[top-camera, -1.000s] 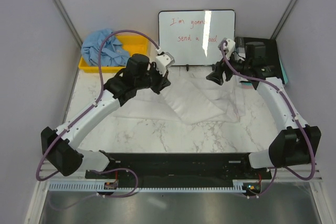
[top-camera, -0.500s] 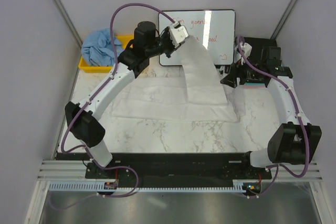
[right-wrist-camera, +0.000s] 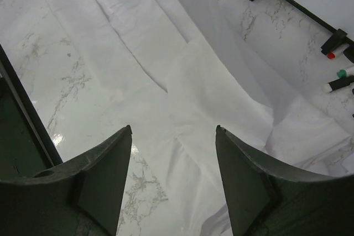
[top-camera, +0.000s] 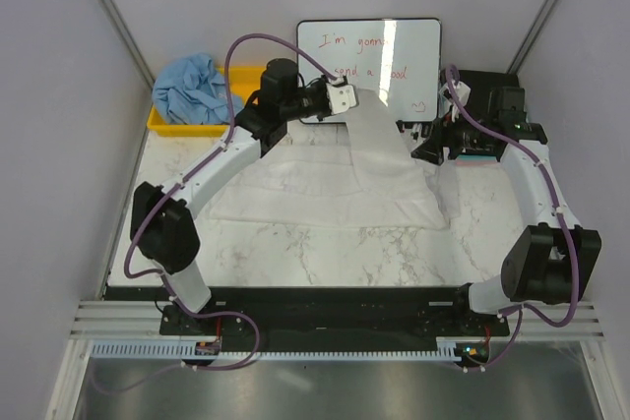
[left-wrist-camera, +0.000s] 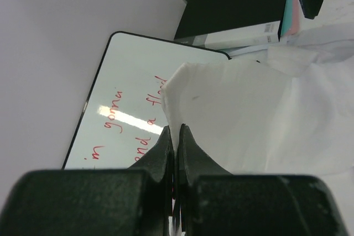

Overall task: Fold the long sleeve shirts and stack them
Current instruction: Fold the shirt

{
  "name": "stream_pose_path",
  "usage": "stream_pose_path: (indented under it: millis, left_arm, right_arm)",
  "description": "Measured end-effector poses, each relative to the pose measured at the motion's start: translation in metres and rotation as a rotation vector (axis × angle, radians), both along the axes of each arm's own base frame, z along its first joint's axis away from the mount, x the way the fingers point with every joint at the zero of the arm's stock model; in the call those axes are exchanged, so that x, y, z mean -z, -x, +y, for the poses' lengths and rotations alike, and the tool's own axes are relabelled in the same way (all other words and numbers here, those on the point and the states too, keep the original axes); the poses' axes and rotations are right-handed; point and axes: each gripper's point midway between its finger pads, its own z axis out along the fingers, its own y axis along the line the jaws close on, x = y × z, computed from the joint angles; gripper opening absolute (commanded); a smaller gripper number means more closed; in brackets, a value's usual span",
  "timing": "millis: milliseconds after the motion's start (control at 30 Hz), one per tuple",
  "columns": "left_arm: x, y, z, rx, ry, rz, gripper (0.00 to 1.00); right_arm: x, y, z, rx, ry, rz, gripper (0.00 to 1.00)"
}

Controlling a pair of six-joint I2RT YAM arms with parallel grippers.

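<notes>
The white long sleeve shirt [top-camera: 325, 196] lies spread over the marble table. One sleeve [top-camera: 379, 140] is lifted off it toward the back. My left gripper [top-camera: 341, 97] is shut on that sleeve's end, and in the left wrist view the white cloth [left-wrist-camera: 249, 114] runs out from between the closed fingertips [left-wrist-camera: 175, 132]. My right gripper [top-camera: 425, 150] hovers open over the shirt's right edge, with nothing between its fingers [right-wrist-camera: 173, 130] and white cloth [right-wrist-camera: 193, 81] below. The light blue long sleeve shirt [top-camera: 193, 89] sits bunched in the yellow bin.
A whiteboard [top-camera: 369, 54] with red writing stands at the back, just behind the left gripper. The yellow bin [top-camera: 177, 125] is at the back left. A black box on stacked books [top-camera: 497, 110] is at the back right. Markers [right-wrist-camera: 338, 79] lie by the whiteboard's feet.
The left gripper rose from the table with the sleeve up to the whiteboard, then dropped a little lower. The right gripper drew back to the right and has stayed open.
</notes>
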Motion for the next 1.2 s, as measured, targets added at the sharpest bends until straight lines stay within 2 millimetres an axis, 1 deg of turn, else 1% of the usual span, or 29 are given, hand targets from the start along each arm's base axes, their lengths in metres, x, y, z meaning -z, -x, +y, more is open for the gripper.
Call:
stream_pose_path:
  millis: [100,133,200,300,333,400,467,567,600,633,733,833,867,933,967,1000,1033,1067,1100,1133,1200]
  left_arm:
    - [-0.006,0.005,-0.003,0.053,0.018,-0.033,0.02]
    - [-0.007,0.009,-0.004,0.076,0.024,-0.042,0.02]
    - [-0.002,0.023,-0.003,0.134,0.02,-0.037,0.02]
    - [0.019,0.061,0.006,0.254,-0.043,-0.024,0.02]
    - [0.024,0.07,0.01,0.282,-0.064,-0.034,0.02]
    - [0.041,0.093,0.023,0.347,-0.12,-0.046,0.02]
    - [0.062,0.106,0.038,0.389,-0.173,-0.056,0.02]
    - [0.098,0.112,0.06,0.418,-0.251,-0.059,0.04]
    - [0.114,0.111,0.07,0.427,-0.286,-0.06,0.04]
    - [0.125,0.111,0.077,0.435,-0.311,-0.063,0.04]
    - [0.148,0.103,0.094,0.458,-0.375,-0.101,0.05]
    - [0.171,0.097,0.113,0.46,-0.421,-0.104,0.06]
    - [0.179,0.099,0.119,0.46,-0.435,-0.093,0.12]
    - [0.197,0.107,0.127,0.469,-0.451,-0.061,0.22]
    - [0.204,0.112,0.129,0.477,-0.458,-0.045,0.37]
    - [0.215,0.119,0.133,0.485,-0.468,-0.022,0.45]
    - [0.225,0.126,0.136,0.493,-0.481,0.0,0.48]
    - [0.235,0.133,0.14,0.498,-0.495,0.025,0.55]
    - [0.244,0.139,0.145,0.501,-0.509,0.054,0.61]
    - [0.251,0.144,0.15,0.499,-0.521,0.076,0.71]
    - [0.256,0.143,0.162,0.471,-0.533,0.1,0.72]
  right_arm:
    - [-0.001,0.001,0.002,-0.005,-0.012,0.004,0.69]
    - [-0.001,0.001,0.002,-0.004,-0.015,0.008,0.69]
    - [0.0,0.0,0.002,-0.003,-0.018,0.014,0.69]
    - [0.001,-0.006,0.001,-0.001,-0.021,0.022,0.69]
    - [0.001,-0.008,0.001,-0.001,-0.021,0.023,0.7]
    - [0.0,-0.012,0.001,-0.002,-0.023,0.023,0.7]
    - [0.002,-0.014,0.001,-0.004,-0.025,0.026,0.7]
    - [0.005,-0.014,0.002,-0.009,-0.029,0.038,0.7]
    - [0.006,-0.014,0.002,-0.012,-0.028,0.042,0.7]
    - [0.007,-0.012,0.003,-0.017,-0.027,0.047,0.7]
    - [0.011,-0.008,0.008,-0.043,-0.015,0.054,0.7]
    - [0.018,-0.004,0.018,-0.081,0.001,0.068,0.7]
    - [0.021,-0.003,0.023,-0.095,0.005,0.076,0.7]
    - [0.029,-0.001,0.03,-0.119,0.01,0.095,0.7]
    - [0.034,0.0,0.035,-0.134,0.016,0.108,0.7]
    - [0.039,0.0,0.039,-0.146,0.02,0.122,0.7]
    - [0.045,0.001,0.042,-0.157,0.027,0.137,0.71]
    - [0.05,0.002,0.046,-0.166,0.032,0.151,0.71]
    - [0.055,0.003,0.049,-0.174,0.036,0.164,0.71]
    - [0.058,0.003,0.051,-0.182,0.041,0.174,0.71]
    - [0.063,0.005,0.055,-0.192,0.053,0.187,0.71]
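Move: The left hand, already shut on the shirt's lifted edge, is bound for the shirt's left part on the table, about 14 cm back, 15 cm left and 30 cm below; the yellow bin stands some 31 cm to its left and 5 cm ahead. The open right hand has the shirt's right part about 8 cm back, 2 cm left and 19 cm below, markers some 6 cm ahead on the table, and the binder 10 cm ahead and 17 cm to its right. The left hand lowers the pinched edge some 25 cm, back and left, then opens; the open right hand dips leftward. ##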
